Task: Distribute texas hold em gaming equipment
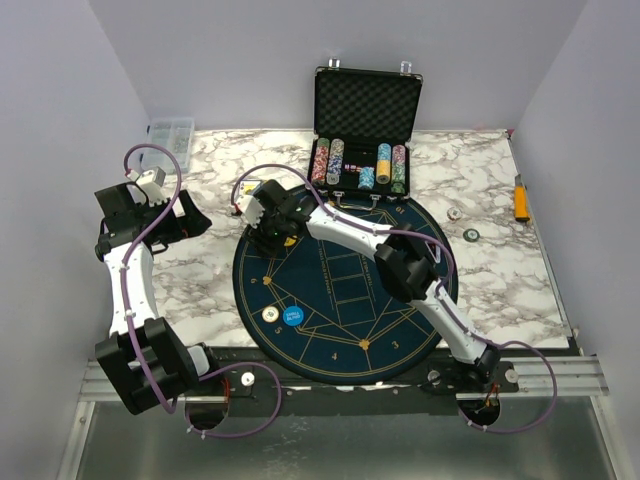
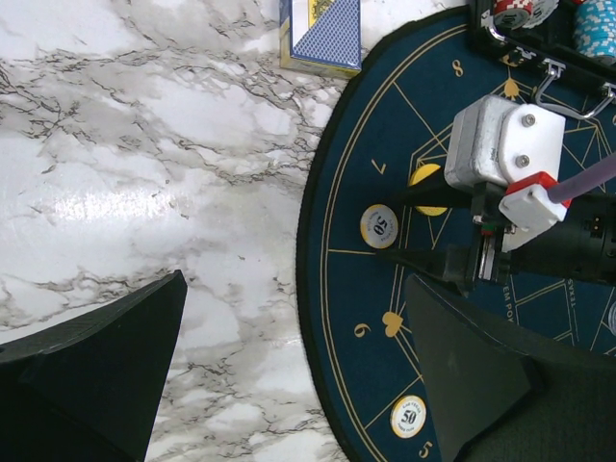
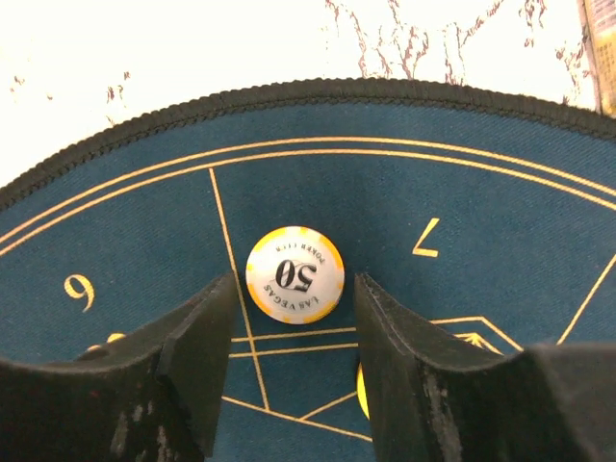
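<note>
A cream and yellow "50" chip [image 3: 295, 274] lies flat on the dark-blue mat [image 3: 144, 221] beside the gold 7. My right gripper [image 3: 296, 313] is open, with one finger on each side of the chip and neither touching it. From the left wrist view the same chip [image 2: 379, 226] sits at the right gripper's fingertips [image 2: 397, 198], and a yellow disc [image 2: 427, 189] is partly hidden under them. A second "50" chip [image 2: 408, 417] lies near the 5. My left gripper [image 2: 296, 281] hangs wide open and empty over the marble, left of the mat. A blue disc [image 1: 292, 318] rests on the mat.
An open black case [image 1: 365, 100] with stacked chips stands at the back of the mat [image 1: 400, 330]. A blue card box [image 2: 322, 34] lies on the marble. Two loose discs [image 1: 471, 236] and a yellow tool [image 1: 521, 197] lie at the right. A clear plastic box [image 1: 170, 135] sits at the back left.
</note>
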Available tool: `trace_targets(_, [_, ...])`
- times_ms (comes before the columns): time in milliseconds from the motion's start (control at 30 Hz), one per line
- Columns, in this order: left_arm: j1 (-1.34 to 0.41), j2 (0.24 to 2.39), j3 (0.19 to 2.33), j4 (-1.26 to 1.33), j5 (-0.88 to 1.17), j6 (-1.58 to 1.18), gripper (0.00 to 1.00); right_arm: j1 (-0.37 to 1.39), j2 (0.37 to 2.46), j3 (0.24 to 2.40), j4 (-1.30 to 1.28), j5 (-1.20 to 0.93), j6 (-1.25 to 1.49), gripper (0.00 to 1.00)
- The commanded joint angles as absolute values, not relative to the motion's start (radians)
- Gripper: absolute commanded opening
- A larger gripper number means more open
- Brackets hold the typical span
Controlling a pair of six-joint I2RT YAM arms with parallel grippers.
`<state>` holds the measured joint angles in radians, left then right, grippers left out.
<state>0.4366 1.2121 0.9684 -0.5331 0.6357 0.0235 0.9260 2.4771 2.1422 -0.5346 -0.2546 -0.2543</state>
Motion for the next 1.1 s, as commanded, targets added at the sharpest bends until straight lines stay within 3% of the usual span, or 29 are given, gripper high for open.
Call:
trace_targets(0, [0.438,1.22,0.988,-0.531,0.67,0.036,0.98,0.93,2.489,2.188,-0.512,-0.249,-0.239,0.64])
trace_targets(133, [0.438,1.219,0.984,-0.531,0.685,0.046,0.98,0.928,2.388,2.143,-0.488,-0.282,-0.207,0.74])
trace_targets(333, [0.421,1.191,0.96,-0.529,0.715,0.106,0.98,0.878,2.174,2.041,-0.528,-0.312,-0.185,0.75])
trace_targets(500, [0.332,1.16,0.911,-0.529,0.694,0.19,0.98,0.749,1.949,1.807,-0.572,-0.304,-0.202,0.78])
trace_targets(733, [0.149,1.133,0.88,-0.521,0.554,0.231,0.98,0.463,1.612,1.493,-0.608,-0.329,-0.209,0.94])
trace_targets(1067, [0.119,1.15,0.895,-0.53,0.552,0.226,0.98,-0.105,1.478,1.27,-0.73,-0.394,-0.372,0.94])
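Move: The right fingertips are down around the just-placed 50 chip at seat 7. The big blind button lies about 4 cm ahead and 6 cm right of that chip, the card box some 18 cm ahead and 3 cm left. From the right hand, the green chip on the marble is roughly 57 cm right and 4 cm ahead, the pale chip 53 cm right and 12 cm ahead. From the left hand, the 50 chip is about 14 cm right, 2 cm ahead and 15 cm below. Spread the right fingers wide around the 50 chip and lift clear by about 18 cm, then swing fast to the right across the mat, some 44 cm, drifting slightly forward and turning clockwise towards the loose chips on the marble. Bring the open left gripper rightwards to the mat's edge near the 50 chip as the right arm clears, turning clockwise too. ##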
